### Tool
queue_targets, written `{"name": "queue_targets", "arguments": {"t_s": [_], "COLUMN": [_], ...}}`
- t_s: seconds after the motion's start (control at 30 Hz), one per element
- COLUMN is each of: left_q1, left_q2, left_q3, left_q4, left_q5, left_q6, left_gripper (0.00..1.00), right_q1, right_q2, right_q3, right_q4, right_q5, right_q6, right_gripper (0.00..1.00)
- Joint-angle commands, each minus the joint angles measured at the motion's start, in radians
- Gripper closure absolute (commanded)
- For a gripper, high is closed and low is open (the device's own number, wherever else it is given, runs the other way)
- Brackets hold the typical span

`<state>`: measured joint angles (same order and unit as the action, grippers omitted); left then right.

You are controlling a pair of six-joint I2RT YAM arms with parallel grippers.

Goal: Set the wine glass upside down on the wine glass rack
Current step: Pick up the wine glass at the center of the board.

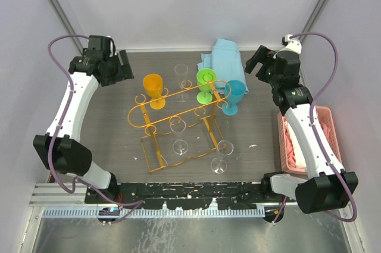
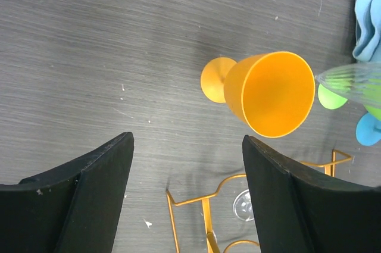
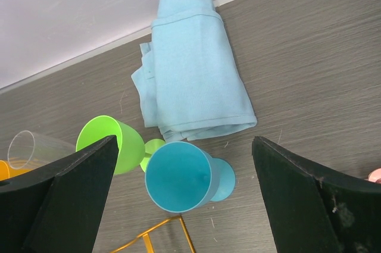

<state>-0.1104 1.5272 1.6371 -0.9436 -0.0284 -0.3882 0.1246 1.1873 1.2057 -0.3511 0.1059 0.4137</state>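
Note:
The orange-gold wire wine glass rack [image 1: 156,105] stands mid-table, and a clear wine glass [image 1: 179,146] shows inside its frame. Upright around it are an orange glass [image 1: 153,88], a clear one [image 1: 181,73], a green one [image 1: 206,81], a blue one [image 1: 233,94] and a clear one [image 1: 221,155] near the front. My left gripper [image 1: 124,65] hovers open behind and left of the orange glass [image 2: 271,93], holding nothing. My right gripper [image 1: 255,62] is open and empty above the blue glass [image 3: 178,175]. The rack's rail [image 2: 202,202] lies below the left gripper [image 2: 187,146].
A folded light-blue cloth [image 1: 223,59] lies at the back of the table, also in the right wrist view [image 3: 190,68]. A pink basket [image 1: 326,127] sits at the right edge beside the right arm. The green glass [image 3: 113,143] and a rack corner [image 3: 161,235] sit near the right gripper [image 3: 184,143].

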Motion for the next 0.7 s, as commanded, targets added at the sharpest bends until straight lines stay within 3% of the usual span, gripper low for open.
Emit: {"name": "queue_targets", "arguments": {"t_s": [0.0,0.2,0.5,0.67], "left_q1": [-0.029,-0.061,-0.100,-0.117], "left_q2": [0.018,0.080,0.188,0.224], "left_q3": [0.058,0.094,0.201,0.236], "left_q4": [-0.031,-0.055,-0.120,-0.133], "left_q5": [0.028,0.051,0.065,0.046], "left_q6": [-0.011,-0.025,-0.002,-0.004], "left_gripper": [0.25,0.26,0.47,0.48], "right_q1": [0.003,0.003,0.004,0.004], "right_q2": [-0.006,-0.007,-0.018,-0.021], "right_q3": [-0.002,-0.001,-0.009,-0.020], "right_q4": [0.049,0.047,0.041,0.041], "right_q5": [-0.015,-0.017,-0.011,-0.009], "right_q6": [-0.003,-0.008,-0.015,-0.017], "right_gripper": [0.00,0.00,0.00,0.00]}}
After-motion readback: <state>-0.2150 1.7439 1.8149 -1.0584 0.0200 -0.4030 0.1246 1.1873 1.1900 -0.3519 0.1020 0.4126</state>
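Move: The clear wine glass at the far centre stands about 22 cm to the left hand's right and 3 cm farther out, its middle some 15 cm below. The orange goblet stands between, about 10 cm right, 1 cm back and 16 cm lower; the green goblet is 33 cm right, 4 cm ahead, and the rack's middle 22 cm right, 18 cm back, both about 16 cm down. From the right hand the clear glass is 30 cm left, 2 cm ahead, 20 cm down. The clear wine glass beyond the orange goblet is approached by the left hand, which travels some 5 cm to the right, sinking about 3 cm and edging slightly forward towards the goblet's rim as well. The fingers tip down about 10 degrees and turn a little clockwise, narrowing from three-quarters open to about half, with nothing between them. ##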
